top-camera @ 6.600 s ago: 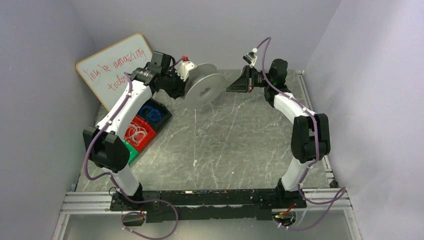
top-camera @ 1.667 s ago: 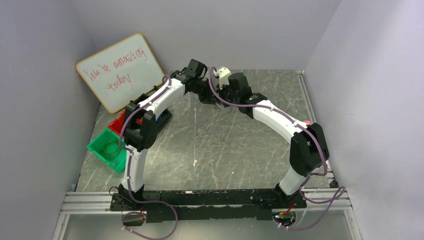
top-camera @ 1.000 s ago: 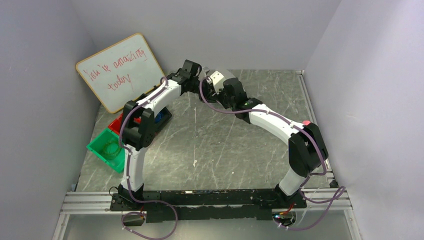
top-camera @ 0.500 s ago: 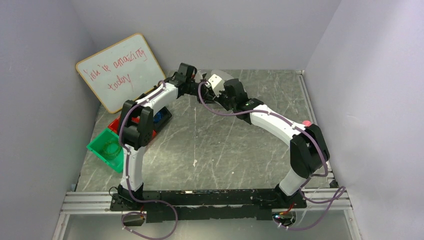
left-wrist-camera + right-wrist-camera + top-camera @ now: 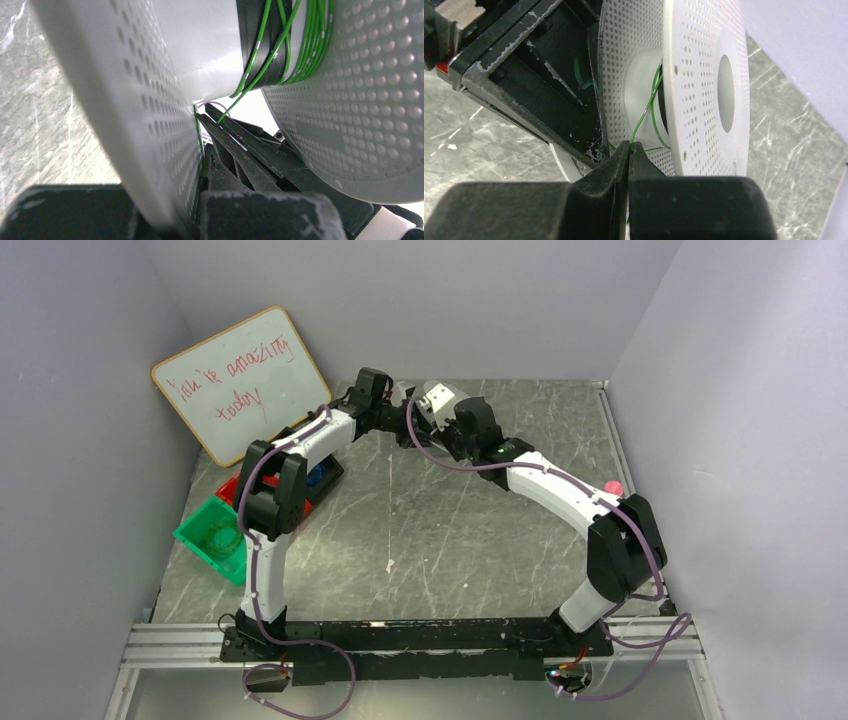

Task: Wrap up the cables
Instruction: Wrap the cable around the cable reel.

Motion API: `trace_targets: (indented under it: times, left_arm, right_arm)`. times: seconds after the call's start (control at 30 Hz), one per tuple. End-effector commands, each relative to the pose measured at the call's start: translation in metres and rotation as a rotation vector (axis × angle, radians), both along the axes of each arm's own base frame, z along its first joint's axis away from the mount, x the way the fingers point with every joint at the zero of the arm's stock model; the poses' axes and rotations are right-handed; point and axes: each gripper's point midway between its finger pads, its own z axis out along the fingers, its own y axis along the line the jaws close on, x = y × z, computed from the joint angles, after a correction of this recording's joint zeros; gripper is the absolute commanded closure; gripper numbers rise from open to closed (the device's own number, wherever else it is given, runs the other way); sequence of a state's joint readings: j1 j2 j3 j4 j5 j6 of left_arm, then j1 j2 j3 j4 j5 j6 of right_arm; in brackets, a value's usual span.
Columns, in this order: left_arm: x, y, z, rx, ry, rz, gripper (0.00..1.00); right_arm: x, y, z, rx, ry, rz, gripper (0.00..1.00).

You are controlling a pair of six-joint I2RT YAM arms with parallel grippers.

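The cables are thin green wire wound on the hub of a white perforated spool. One strand runs off the hub down into my right gripper, which is shut on it just below the spool. My left gripper is shut on a green strand too, and its black fingers are beside the spool's left flange. In the top view both grippers meet at the back of the table, the left gripper and the right gripper nearly touching, and they hide most of the spool.
A whiteboard leans at the back left. A green bin with a coil in it, a red bin and a black bin stand along the left side, under and beside the left arm.
Several seconds ago the arms stood apart, with the spool on the left gripper. They have since closed together. Over the last second the right elbow sank toward the near right while the wrists barely shifted.
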State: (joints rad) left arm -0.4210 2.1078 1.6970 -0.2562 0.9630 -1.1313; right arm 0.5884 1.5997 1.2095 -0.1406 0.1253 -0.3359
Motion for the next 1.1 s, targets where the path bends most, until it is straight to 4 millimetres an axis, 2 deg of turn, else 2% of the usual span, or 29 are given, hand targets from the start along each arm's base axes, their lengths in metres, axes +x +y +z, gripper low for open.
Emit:
trace_targets:
  times: [0.0, 0.3, 0.5, 0.53, 0.6, 0.8, 0.97, 1.07]
  left_arm:
    - [-0.021, 0.013, 0.088, -0.207, -0.293, -0.148, 0.98]
    - [-0.014, 0.015, 0.100, -0.298, -0.301, -0.122, 0.98]
    - [-0.005, 0.015, 0.100, -0.286, -0.298, -0.092, 0.98]
    - [-0.005, 0.015, 0.099, -0.281, -0.304, -0.092, 0.98]
    - [-0.005, 0.015, 0.100, -0.287, -0.305, -0.092, 0.98]
    - [-0.009, 0.016, 0.103, -0.290, -0.310, -0.100, 0.98]
    - [-0.009, 0.019, 0.101, -0.279, -0.326, -0.105, 0.98]
    - [-0.008, 0.022, 0.099, -0.290, -0.346, -0.106, 0.98]
  right_arm:
    - [0.017, -0.065, 0.009, 0.091, 0.015, -0.306, 0.96]
    - [0.019, -0.062, 0.006, 0.264, 0.050, -0.408, 0.93]
    - [0.021, -0.062, -0.005, 0.354, 0.076, -0.484, 0.91]
    - [0.021, -0.061, -0.005, 0.369, 0.082, -0.481, 0.92]
    - [0.020, -0.057, -0.002, 0.396, 0.079, -0.468, 1.00]
    - [0.025, -0.049, 0.003, 0.435, 0.106, -0.401, 1.00]
    - [0.025, -0.061, 0.021, 0.504, 0.138, -0.333, 1.00]
    - [0.027, -0.085, 0.034, 0.550, 0.150, -0.314, 1.00]
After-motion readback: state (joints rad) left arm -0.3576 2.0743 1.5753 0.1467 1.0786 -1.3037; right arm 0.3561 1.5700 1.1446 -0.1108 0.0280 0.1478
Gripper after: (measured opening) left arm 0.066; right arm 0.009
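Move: The left hand pinches the rim of the reel's lower flange, with the reel's middle about 6 cm ahead, 4 cm to its right and 3 cm above. From the right fingertips, which hold the green cable strand just outside the drum, the reel's middle is some 6 cm ahead, 2 cm to the left and 2 cm higher. The black box stands roughly 26 cm to the left of the left hand, 7 cm nearer the base and 18 cm lower. The right hand first rolls its left side upward beside the drum while rising barely a centimetre, then its barely parted fingers open a crack, give up the green strand and shut again as it sweeps about 7 cm to the right, away from the reel, drifting 2 cm forward, sinking slightly and swinging some 20 degrees clockwise. The left hand keeps its pinch on the flange and carries the reel about 3 cm up and 2 cm each forward and left, tipping its fingers up about 10 degrees. ##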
